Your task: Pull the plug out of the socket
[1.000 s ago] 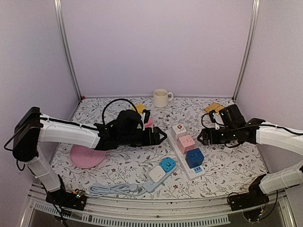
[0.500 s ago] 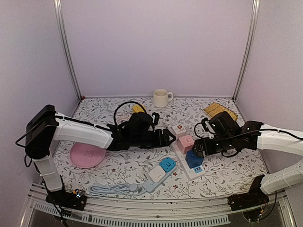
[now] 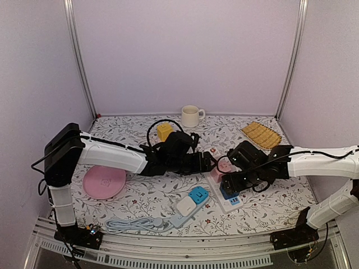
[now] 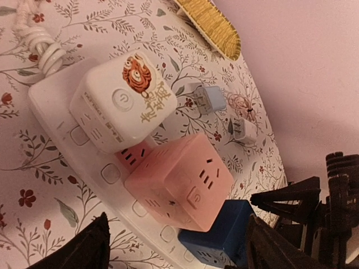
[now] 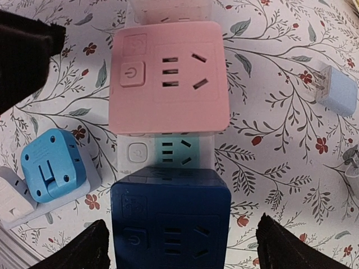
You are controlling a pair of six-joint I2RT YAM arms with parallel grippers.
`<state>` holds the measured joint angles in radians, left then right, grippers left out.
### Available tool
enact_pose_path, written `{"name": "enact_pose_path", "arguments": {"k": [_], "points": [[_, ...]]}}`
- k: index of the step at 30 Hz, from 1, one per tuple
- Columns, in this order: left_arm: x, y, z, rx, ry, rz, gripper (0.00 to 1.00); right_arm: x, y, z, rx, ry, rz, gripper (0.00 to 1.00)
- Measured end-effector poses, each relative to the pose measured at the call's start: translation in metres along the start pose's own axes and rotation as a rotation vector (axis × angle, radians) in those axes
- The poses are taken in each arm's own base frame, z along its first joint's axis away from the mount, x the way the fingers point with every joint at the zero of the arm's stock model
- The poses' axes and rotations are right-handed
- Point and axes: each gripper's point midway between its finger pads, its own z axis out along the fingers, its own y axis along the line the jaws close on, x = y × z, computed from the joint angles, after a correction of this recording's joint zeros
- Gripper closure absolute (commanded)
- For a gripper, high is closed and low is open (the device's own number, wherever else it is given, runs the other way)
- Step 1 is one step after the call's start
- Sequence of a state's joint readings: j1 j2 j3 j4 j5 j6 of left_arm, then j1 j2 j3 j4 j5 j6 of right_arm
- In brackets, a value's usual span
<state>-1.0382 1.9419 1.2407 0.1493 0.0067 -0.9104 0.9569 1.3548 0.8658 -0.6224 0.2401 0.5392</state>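
Note:
A white power strip carries three cube plugs: a white one with a tiger print, a pink one in the middle and a dark blue one nearest me. My left gripper is open and reaches in from the left, its fingertips spread wider than the pink cube. From the right, my open right gripper hangs over the dark blue cube. In the right wrist view its fingers stand on either side of that cube with gaps. Neither gripper holds anything.
A second white strip with a light blue cube and a coiled cable lies near the front. A pink plate, yellow block, mug and yellow mat sit around. Small adapters lie right of the strip.
Both arms have closed in on the power strip. The left gripper slid right up to the pink cube. The right gripper moved left and forward over the dark blue cube.

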Motion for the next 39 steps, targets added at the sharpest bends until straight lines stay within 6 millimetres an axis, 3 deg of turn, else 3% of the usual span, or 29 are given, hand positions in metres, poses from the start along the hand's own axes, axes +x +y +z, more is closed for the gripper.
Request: {"name": "enact_pose_path", "arguments": {"k": [4, 10, 18, 33, 39], "points": [[0.001, 0.000, 0.016, -0.003, 0.012, 0.000, 0.16, 0.001, 0.002, 0.002, 0.011, 0.004, -0.007, 0.19], [0.016, 0.017, 0.034, -0.056, 0.058, 0.000, 0.16, 0.005, 0.005, 0.006, 0.020, 0.019, -0.017, 0.29], [0.015, 0.020, 0.038, -0.064, 0.063, -0.005, 0.16, 0.005, 0.009, 0.008, 0.026, 0.024, -0.021, 0.36], [0.014, 0.013, 0.050, -0.041, 0.069, -0.013, 0.16, 0.005, 0.010, 0.010, 0.040, 0.029, -0.029, 0.31], [0.013, 0.015, 0.050, -0.044, 0.070, -0.026, 0.16, 0.004, 0.010, 0.010, 0.039, 0.024, -0.027, 0.47]]}}
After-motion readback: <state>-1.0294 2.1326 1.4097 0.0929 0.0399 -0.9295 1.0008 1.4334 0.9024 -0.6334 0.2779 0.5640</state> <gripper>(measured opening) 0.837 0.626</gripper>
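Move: The navy cube already stands between the right hand's open fingers, its middle about 3 cm below, 1 cm ahead and 1 cm to the left. From this hand the pink cube is roughly 7 cm ahead, 4 cm left and 3 cm down; the turquoise cube is some 12 cm left, 2 cm back and 5 cm down. The pink cube lies 5 cm right, 1 cm ahead and 6 cm below the left hand; at that depth the white cube is 7 cm ahead and 2 cm right. The right fingers close on the navy cube from either side and pinch it, the hand settling about 1 cm down and 1 cm left and then staying there. Meanwhile the left hand, fingers still open, first edges right, then drops some 4 cm and creeps farther right to the pink cube, bringing one finger over its upper part, seemingly touching. ##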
